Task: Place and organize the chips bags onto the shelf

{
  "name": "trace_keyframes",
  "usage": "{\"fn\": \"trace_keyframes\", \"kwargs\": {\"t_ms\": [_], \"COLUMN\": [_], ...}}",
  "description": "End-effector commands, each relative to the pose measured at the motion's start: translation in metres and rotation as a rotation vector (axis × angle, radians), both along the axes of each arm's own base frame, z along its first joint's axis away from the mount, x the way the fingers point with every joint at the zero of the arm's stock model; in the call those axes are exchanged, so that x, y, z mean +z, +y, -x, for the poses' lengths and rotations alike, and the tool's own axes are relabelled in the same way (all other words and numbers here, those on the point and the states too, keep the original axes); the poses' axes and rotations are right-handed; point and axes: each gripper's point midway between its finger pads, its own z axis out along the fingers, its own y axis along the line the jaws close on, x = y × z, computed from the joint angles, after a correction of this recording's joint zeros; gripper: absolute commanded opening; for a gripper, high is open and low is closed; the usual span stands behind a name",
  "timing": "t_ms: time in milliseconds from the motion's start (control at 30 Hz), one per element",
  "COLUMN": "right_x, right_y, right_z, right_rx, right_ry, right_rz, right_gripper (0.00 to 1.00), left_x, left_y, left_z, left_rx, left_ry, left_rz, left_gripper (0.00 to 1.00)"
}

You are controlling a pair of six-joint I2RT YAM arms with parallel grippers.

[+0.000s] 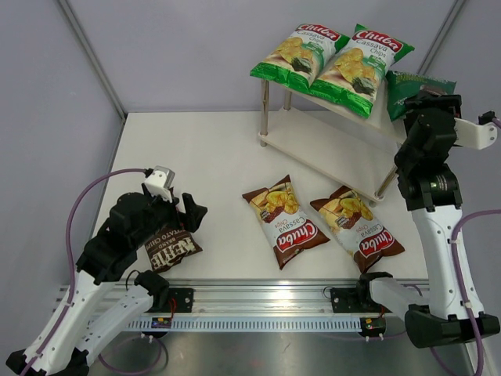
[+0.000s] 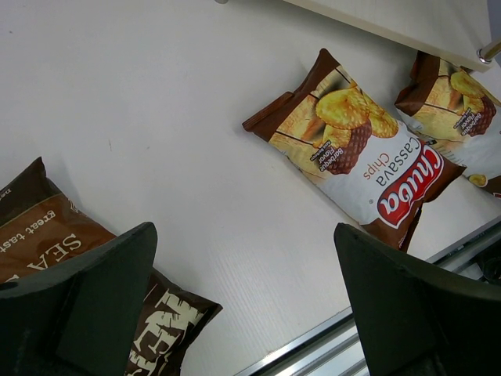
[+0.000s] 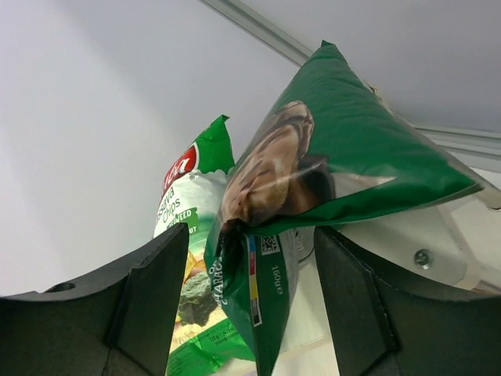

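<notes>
Two green Chuba chips bags point(image 1: 296, 52) point(image 1: 362, 69) lie side by side on the top board of the shelf point(image 1: 329, 142). A dark green bag with a portrait point(image 1: 415, 84) point(image 3: 352, 157) sits at that board's right end. My right gripper point(image 1: 427, 106) point(image 3: 250, 258) is open around its lower end, with the fingers clear of it on both sides. Two brown-red Chuba bags point(image 1: 283, 222) point(image 1: 358, 227) lie flat on the table. The dark brown Kettle bag point(image 1: 168, 251) point(image 2: 47, 235) lies at the near left, and my left gripper point(image 1: 184, 213) point(image 2: 246, 305) hangs wide open over it, holding nothing.
The shelf's lower board carries nothing. A metal rail point(image 1: 258, 301) runs along the table's near edge, close to the Kettle bag. Grey walls close in the back and the left side. In the left wrist view the brown-red bags point(image 2: 368, 160) point(image 2: 458, 117) lie just before the shelf board's edge point(image 2: 407, 23).
</notes>
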Motion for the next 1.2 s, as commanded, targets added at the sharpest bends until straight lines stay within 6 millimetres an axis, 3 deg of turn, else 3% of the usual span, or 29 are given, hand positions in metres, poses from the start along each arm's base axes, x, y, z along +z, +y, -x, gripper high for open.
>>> {"fn": "trace_keyframes", "kwargs": {"t_ms": [0, 167, 267, 400, 433, 533, 567, 633, 733, 900, 1167], "right_x": [-0.003, -0.004, -0.012, -0.020, -0.019, -0.018, -0.028, -0.021, -0.030, -0.041, -0.042], "right_y": [0.001, -0.022, -0.022, -0.004, -0.003, -0.003, -0.004, -0.007, -0.013, -0.013, 0.010], "right_z": [0.009, 0.007, -0.013, -0.032, -0.032, -0.026, -0.026, -0.015, -0.009, -0.012, -0.024], "right_rx": [0.089, 0.151, 0.250, 0.384, 0.383, 0.361, 0.350, 0.309, 0.260, 0.228, 0.129], "right_ry": [0.054, 0.072, 0.133, 0.124, 0.100, 0.039, 0.041, -0.028, -0.070, -0.102, -0.135], "right_rz": [0.039, 0.048, 0.068, 0.050, 0.027, -0.039, -0.072, -0.118, -0.188, -0.305, -0.376], "right_gripper": [0.73, 0.73, 0.71, 0.50, 0.42, 0.35, 0.34, 0.34, 0.31, 0.30, 0.30], "left_x": [0.006, 0.003, 0.003, 0.004, 0.003, 0.005, 0.005, 0.004, 0.005, 0.006, 0.006], "left_y": [0.000, 0.000, -0.001, -0.001, 0.000, 0.000, 0.000, 0.000, 0.000, 0.000, 0.000], "left_z": [-0.007, -0.007, -0.007, -0.008, -0.007, -0.007, -0.006, -0.007, -0.007, -0.006, -0.008], "left_rx": [0.007, 0.009, 0.006, 0.007, 0.007, 0.008, 0.007, 0.009, 0.009, 0.007, 0.011], "left_ry": [-0.038, -0.032, -0.031, -0.034, -0.032, -0.039, -0.038, -0.036, -0.037, -0.039, -0.042], "left_rz": [-0.004, -0.005, -0.006, -0.007, -0.008, -0.004, -0.002, -0.004, -0.004, -0.002, -0.003], "left_gripper": [0.99, 0.99, 0.99, 0.99, 0.99, 0.99, 0.99, 0.99, 0.99, 0.99, 0.99]}}
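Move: The green onion chips bag stands loosely in front of the open right fingers on the shelf's top board, its middle about 5 cm ahead of that hand, 2 cm to its left and 2 cm lower. The nearer Chuba bag is roughly 15 cm left and 7 cm ahead, the far Chuba bag some 30 cm left and 10 cm ahead, both at about hand height. From the left hand, the green bag lies about 20 cm ahead, 57 cm right and 19 cm up. The green bag is regrasped at its near edge: the right hand swings about 4 cm right and slightly back, then drives some 5 cm forward while sinking and coming left, its fingers closing from wide to mostly shut to pinch that edge. It turns about 15 degrees counter-clockwise, eases back a little, then shifts left and slightly forward with its left side rolling up some 20 degrees. ##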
